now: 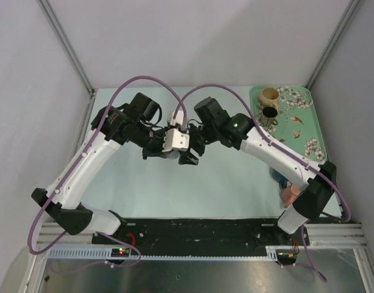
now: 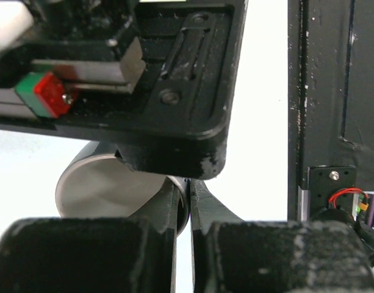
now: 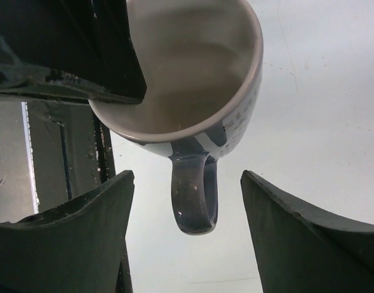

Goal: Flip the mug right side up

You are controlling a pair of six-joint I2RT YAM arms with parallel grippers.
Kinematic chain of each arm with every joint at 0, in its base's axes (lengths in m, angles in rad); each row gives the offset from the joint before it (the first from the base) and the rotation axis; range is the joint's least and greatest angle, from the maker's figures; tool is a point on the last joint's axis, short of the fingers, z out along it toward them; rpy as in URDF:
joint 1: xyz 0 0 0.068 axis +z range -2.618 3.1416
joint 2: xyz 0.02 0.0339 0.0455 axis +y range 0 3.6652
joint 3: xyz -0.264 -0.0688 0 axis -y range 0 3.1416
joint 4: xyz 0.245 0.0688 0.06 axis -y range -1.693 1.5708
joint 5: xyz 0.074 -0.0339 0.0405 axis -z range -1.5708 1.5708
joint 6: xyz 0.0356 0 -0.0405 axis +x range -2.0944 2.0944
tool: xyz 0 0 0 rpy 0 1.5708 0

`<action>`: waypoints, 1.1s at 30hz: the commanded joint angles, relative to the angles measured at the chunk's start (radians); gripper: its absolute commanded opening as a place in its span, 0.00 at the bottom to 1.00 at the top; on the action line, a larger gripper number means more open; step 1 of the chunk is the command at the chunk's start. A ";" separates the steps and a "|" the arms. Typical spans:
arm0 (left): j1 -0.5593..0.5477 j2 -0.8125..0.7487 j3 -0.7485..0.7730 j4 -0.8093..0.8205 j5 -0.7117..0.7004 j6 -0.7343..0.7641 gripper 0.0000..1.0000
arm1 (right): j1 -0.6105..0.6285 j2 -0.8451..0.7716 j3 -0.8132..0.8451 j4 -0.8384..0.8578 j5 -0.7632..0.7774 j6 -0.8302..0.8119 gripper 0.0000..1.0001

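Observation:
The mug [image 3: 199, 73] is cream inside with a blue-grey patterned outside and a blue-grey handle [image 3: 194, 198]. It is held off the table, its mouth facing the right wrist camera. My left gripper [image 2: 190, 183] is shut on the mug's rim, one finger inside and one outside; the mug's grey body [image 2: 107, 183] shows to its left. My right gripper [image 3: 187, 177] is open, its fingers on either side of the handle without touching it. In the top view both grippers meet at mid-table, left [image 1: 165, 149] and right [image 1: 190, 152], and hide the mug.
A green floral tray [image 1: 299, 125] at the back right holds a tan cup [image 1: 270, 96] and a dark cup [image 1: 269, 113]. Orange and blue objects [image 1: 289, 190] lie by the right arm's base. The pale table [image 1: 235, 189] spreads around the grippers.

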State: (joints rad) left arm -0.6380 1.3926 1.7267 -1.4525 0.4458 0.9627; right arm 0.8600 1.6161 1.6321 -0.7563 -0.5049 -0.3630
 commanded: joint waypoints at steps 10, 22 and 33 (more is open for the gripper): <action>0.010 0.012 0.060 -0.096 0.133 -0.110 0.00 | -0.132 -0.180 -0.108 0.002 -0.136 -0.073 0.87; 0.005 0.012 0.100 -0.102 0.151 -0.140 0.00 | -0.171 -0.222 -0.146 0.169 -0.280 0.041 0.94; -0.006 -0.007 0.090 -0.113 0.160 -0.121 0.00 | -0.156 -0.194 -0.121 0.187 -0.337 -0.026 0.94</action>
State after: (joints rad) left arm -0.6365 1.4197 1.7863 -1.3914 0.5568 0.8383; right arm 0.6388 1.4158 1.4830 -0.5850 -0.8074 -0.3202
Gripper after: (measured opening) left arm 0.077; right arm 0.960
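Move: My left hand holds the grey mug by its rim. The mug's middle lies about 3 cm ahead of my left pinch point, 2 cm to its right and 3 cm below. From my right hand, whose parted fingers sit either side of the handle, the mug's middle is about 5 cm to the left, level fore and aft and in height. Nothing else stands close; open table lies below. I back my right hand off the handle, first about 5 cm to the right, then some 6 cm up, opening its fingers further and levelling them by roughly 15 degrees. Meanwhile my left hand keeps its pinch on the rim and carries the mug about 3 cm right, then 2 cm up, its fingertips swinging a little outward to the right. ##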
